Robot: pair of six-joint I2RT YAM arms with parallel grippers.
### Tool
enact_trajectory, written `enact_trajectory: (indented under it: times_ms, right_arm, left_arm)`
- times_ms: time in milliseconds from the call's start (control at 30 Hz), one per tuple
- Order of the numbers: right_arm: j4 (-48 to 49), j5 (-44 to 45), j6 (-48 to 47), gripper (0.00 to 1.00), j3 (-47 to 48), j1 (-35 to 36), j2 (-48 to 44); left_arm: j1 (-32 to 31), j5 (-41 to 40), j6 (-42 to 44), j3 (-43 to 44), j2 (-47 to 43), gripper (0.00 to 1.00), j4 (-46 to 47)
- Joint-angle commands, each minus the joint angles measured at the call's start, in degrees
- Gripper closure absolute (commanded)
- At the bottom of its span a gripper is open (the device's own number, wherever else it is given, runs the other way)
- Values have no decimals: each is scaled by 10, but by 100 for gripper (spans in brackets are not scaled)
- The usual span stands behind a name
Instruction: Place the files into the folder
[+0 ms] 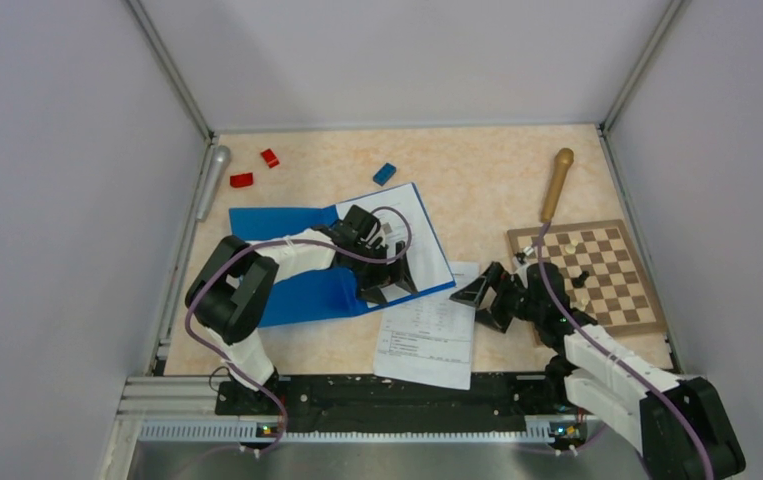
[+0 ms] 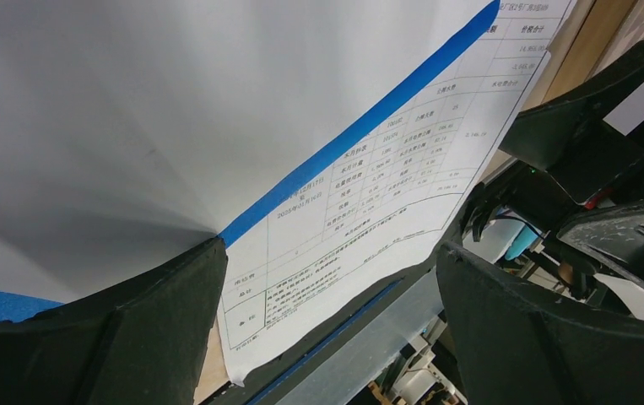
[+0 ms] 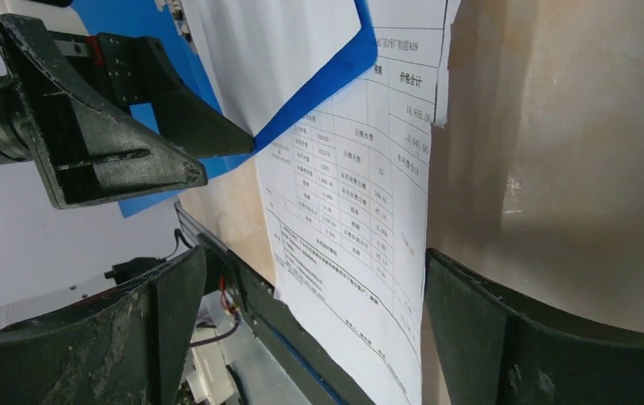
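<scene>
The blue folder [image 1: 282, 225] lies open on the table, with a white sheet [image 1: 412, 225] on its right half. A second printed sheet [image 1: 427, 335] lies on the table in front, its top tucked under the folder's near right corner. My left gripper [image 1: 394, 280] hovers open over that corner. In its wrist view the plain sheet [image 2: 132, 110], the folder edge [image 2: 360, 126] and the printed sheet [image 2: 369, 219] run between its fingers. My right gripper [image 1: 482, 303] stands open at the loose sheet's right edge. Its wrist view shows the sheet [image 3: 360, 211] between the open fingers, nothing pinched.
A chessboard [image 1: 597, 275] with a few pieces sits just to the right of the right gripper. A wooden stick [image 1: 557, 180] lies beyond it. Two red blocks [image 1: 242, 180], a small blue block [image 1: 384, 173] and a silver cylinder [image 1: 212, 180] lie at the back left. Walls enclose three sides.
</scene>
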Motion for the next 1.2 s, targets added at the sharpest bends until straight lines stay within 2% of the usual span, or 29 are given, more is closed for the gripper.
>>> enact_trajectory:
  times_ms: [0,133,300,400,433,500,700,867,1033,1167]
  right_arm:
    - [61,-24,-23,6,-11,3,28]
    - [81,-57,-80,11,11,3,98]
    - [116,-67,-91,32,17,3,146]
    - [106,-60,-97,52,19,3,147]
    - [92,-50,-99,64,21,3,142]
    - [29,-13,-118,99,35,3,125]
    - [-209,109,-217,100,124,3,46]
    - [-385,216,-279,100,261,3,21]
    - [-405,260,-296,100,402,1,-1]
    - [-368,224,-304,100,540,0,59]
  left_arm:
    - [1,-3,4,13,6,1,30]
    - [1,-10,5,12,7,1,23]
    - [1,-17,9,18,1,1,13]
    - [1,-12,13,19,-11,1,11]
    - [1,-10,15,21,-19,1,7]
    - [0,-9,17,29,-35,1,-5]
    - [1,29,61,72,-94,1,-41]
    - [7,16,87,124,-135,1,-87]
    - [49,-28,79,138,-181,1,-100]
    - [96,-55,87,119,-217,1,-130]
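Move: The loose file sheet's middle lies about 9 cm to the left of my right hand, 2 cm nearer me and 4 cm below, its right long edge running in front of my open fingers. The filed sheet on the folder's right leaf is centred some 17 cm left and 13 cm ahead; the chessboard, 22 cm right and 6 cm ahead. From my left hand the loose sheet's middle is 5 cm right, 6 cm back and 3 cm down. I sink my right hand about 3 cm while its fingers close, pinching the loose sheet near the middle of its right long edge; then I lift it some 18 cm, swinging forward and right away from the folder and rolling the wrist about 35 degrees. My left hand first stays low over the folder's near right part, resting on the filed sheet, then rises about 16 cm and forward 5, fingers still open. ##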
